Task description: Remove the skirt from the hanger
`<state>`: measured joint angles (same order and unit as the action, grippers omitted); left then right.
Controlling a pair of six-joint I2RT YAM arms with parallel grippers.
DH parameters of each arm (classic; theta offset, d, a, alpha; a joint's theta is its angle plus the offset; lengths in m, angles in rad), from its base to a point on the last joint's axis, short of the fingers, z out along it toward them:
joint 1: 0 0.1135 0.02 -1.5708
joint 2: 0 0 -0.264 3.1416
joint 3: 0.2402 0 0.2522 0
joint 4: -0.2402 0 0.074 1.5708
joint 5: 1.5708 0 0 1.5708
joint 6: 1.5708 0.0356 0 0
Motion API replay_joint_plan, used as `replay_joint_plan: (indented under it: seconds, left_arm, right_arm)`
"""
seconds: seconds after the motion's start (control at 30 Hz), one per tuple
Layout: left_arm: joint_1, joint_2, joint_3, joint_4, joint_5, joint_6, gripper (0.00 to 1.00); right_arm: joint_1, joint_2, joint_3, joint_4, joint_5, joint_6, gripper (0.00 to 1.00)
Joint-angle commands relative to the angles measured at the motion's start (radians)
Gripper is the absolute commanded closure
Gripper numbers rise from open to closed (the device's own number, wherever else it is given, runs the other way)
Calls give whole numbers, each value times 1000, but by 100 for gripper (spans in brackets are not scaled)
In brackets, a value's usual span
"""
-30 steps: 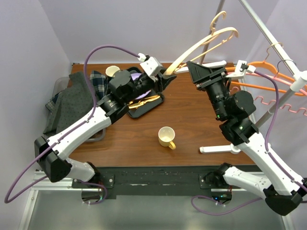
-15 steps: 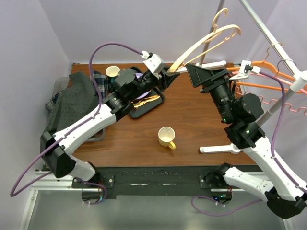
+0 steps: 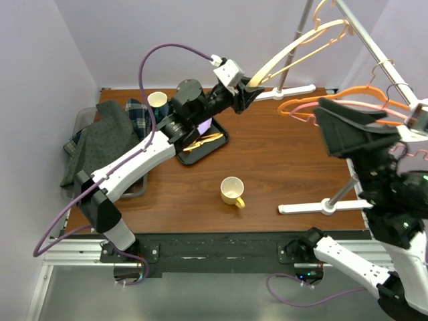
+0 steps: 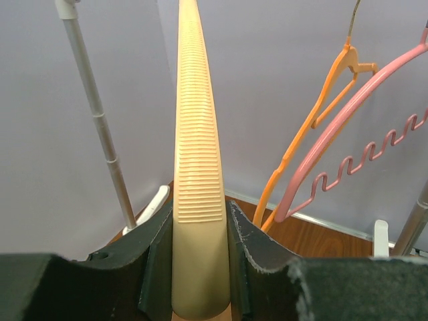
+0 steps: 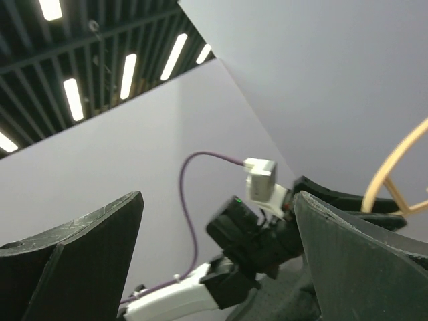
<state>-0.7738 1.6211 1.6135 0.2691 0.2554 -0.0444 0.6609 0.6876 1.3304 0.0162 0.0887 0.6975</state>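
A cream plastic hanger [image 3: 294, 50] slants up toward the rack's top bar, and nothing hangs on it. My left gripper [image 3: 251, 90] is shut on its lower tip, and the left wrist view shows the ribbed hanger [image 4: 197, 134] pinched between both pads of that gripper [image 4: 200, 221]. The skirt [image 3: 100, 144], a dark grey speckled cloth, lies draped over the bin at the table's left edge, apart from the hanger. My right gripper [image 3: 326, 130] is raised high on the right with its jaws wide open. Nothing sits in that gripper [image 5: 217, 200]; it faces the left arm.
Orange and pink hangers [image 3: 348, 100] hang on the metal rack, whose white base [image 3: 314, 207] rests on the table's right side. A yellow mug [image 3: 232, 191] stands near the middle. A black tray [image 3: 217, 142], a paper cup [image 3: 157, 100] and a plaid cloth [image 3: 137, 114] sit at the back left.
My left gripper has carried the cream hanger up and to the right. The right gripper, wide open, has risen toward the right.
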Motion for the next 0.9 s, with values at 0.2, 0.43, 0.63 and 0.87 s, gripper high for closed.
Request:
replay_joint_plan:
  seconds: [0.2,0.43,0.63,0.87]
  left_arm:
    - [1,203,273,47,84,-75,100]
    - [1,322,402,21,88,-101,100]
    - [1,405,482,-16,53,-81,100]
    - [1,459,514,-27,58,-95,97]
  right_arm:
    - [3,-108,76,-51,46,-62,1]
    - [2,-131,66,-58,65,-56,1]
    - [2,-120,64,-62,57,-53,1]
    - [2,-94,75,-93,46,-69,1]
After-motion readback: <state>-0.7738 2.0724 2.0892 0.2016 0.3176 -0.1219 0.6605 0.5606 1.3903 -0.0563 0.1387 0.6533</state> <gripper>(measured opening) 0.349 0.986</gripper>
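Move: My left hand still holds the cream hanger by its near end; the spot on the rack's rail for its hook lies about 16 cm ahead, 26 cm to the right and 14 cm higher. The orange hanger's middle is roughly 28 cm to the right, 1 cm ahead and slightly above; the pink one hangs some 5 cm nearer than the orange. From my empty right hand the rail spot is about 35 cm ahead, 15 cm right, level. Keeping my left grip on the end of the cream hanger, I carry it right and forward, about 11 cm across, towards the far part of the rail; from about a third of the way I also sink, some 4 cm in all, bringing the hook down at the rail. Meanwhile my right hand, wide open, draws away back and right about 8 cm, rising slightly, then nearly stops. ##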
